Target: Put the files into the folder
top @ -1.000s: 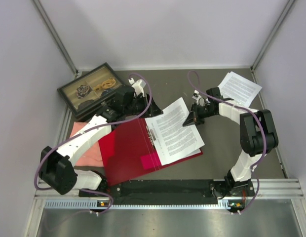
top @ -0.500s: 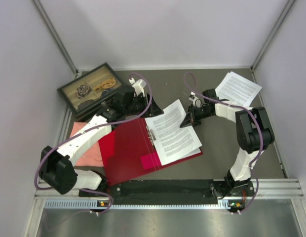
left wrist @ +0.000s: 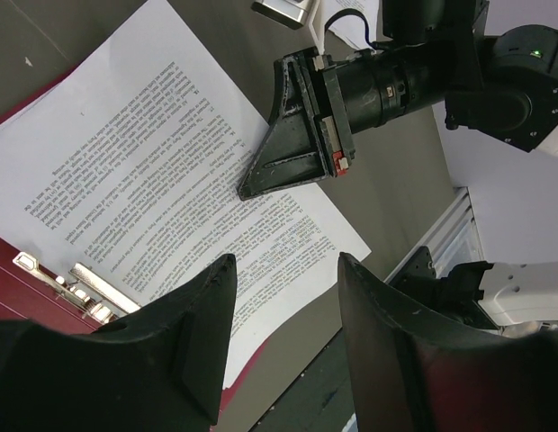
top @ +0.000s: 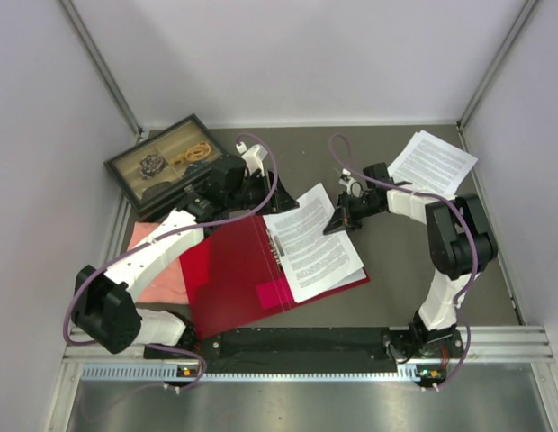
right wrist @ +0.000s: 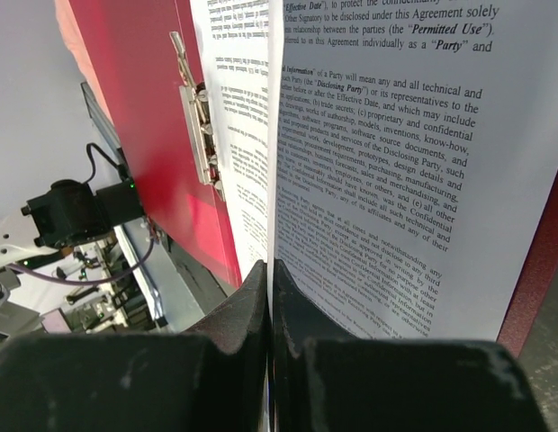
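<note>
The red folder (top: 229, 270) lies open on the table, its metal clip (right wrist: 193, 117) along the spine. Printed files (top: 310, 238) rest on its right half. My right gripper (right wrist: 270, 265) is shut on the right edge of the top sheet (right wrist: 387, 162), which stands lifted above a lower sheet (right wrist: 238, 108). In the top view that right gripper (top: 336, 225) sits at the sheets' right edge. My left gripper (left wrist: 286, 263) hangs open above the sheets with nothing between its fingers, near the folder's far edge (top: 277, 205). One more printed sheet (top: 432, 164) lies at the back right.
A black compartment box (top: 166, 162) with small items stands at the back left. A salmon-pink cloth (top: 157, 274) lies under the folder's left side. Walls close in on three sides, and a metal rail (top: 306, 346) runs along the front.
My right gripper has moved left with the sheet in it, drawing the sheet further over the folder. The left arm has stayed where it was.
</note>
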Robot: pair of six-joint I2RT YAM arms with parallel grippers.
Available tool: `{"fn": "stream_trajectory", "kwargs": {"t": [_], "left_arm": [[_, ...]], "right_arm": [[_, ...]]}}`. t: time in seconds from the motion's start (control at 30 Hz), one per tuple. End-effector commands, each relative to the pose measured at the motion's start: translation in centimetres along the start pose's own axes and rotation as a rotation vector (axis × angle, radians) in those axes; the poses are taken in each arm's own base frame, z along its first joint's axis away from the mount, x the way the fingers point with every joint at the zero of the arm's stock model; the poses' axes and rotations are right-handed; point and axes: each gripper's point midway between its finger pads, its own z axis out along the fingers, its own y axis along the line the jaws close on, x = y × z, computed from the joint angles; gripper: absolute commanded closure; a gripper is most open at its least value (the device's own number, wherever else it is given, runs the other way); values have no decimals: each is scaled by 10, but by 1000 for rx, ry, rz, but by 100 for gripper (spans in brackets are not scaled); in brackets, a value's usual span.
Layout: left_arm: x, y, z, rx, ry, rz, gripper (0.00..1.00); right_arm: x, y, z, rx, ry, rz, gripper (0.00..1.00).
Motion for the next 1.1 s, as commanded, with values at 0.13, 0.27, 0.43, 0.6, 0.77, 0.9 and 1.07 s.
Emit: {"fn": "stream_trajectory", "kwargs": {"t": [0.13,0.27,0.43,0.6,0.77,0.9,1.07], "left_arm": [[-5,-6,1,36,-23,16,47],[-5,-7,0,36,-25,19,47],[-4,-7,0,39,-20,20,47],[-4,-7,-1,39,-22,22,47],[-3,-7,-2,39,-20,22,47],[-3,-8,-4,42,-24,25,47],[-3,-9,-3,48,-24,27,46]], "right_arm": [[-6,11,8,-22,-11,-37,100],[-4,11,9,-16,-11,-35,100],[-5,10,9,-2,-11,-37,100],[-4,6,6,38,-5,-44,86],[-9,5,1,104,-8,-78,59],[-11,6,-5,136,-17,-101,36],[-20,13,-16,186,-34,-138,20]]}}
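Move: My right hand already pinches the top file by its right-hand edge. The place for it, the folder's right half, has its middle about 4 cm to the left, 4 cm back and 3 cm below that hand. The metal clip on the spine is roughly 15 cm to the left and 5 cm back, and the pink patch some 16 cm left and 19 cm back. From my left hand the folder's right half is about 9 cm right, 5 cm back and 19 cm below. I ease my right hand a little under 1 cm farther left towards the clip, still pinching the file's edge, and pause. Then I open the fingers to about three quarters to let the edge go, while the hand sinks about 1 cm, tips its fingertips some 10 degrees further down and backs off rightwards about 1.5 cm. ##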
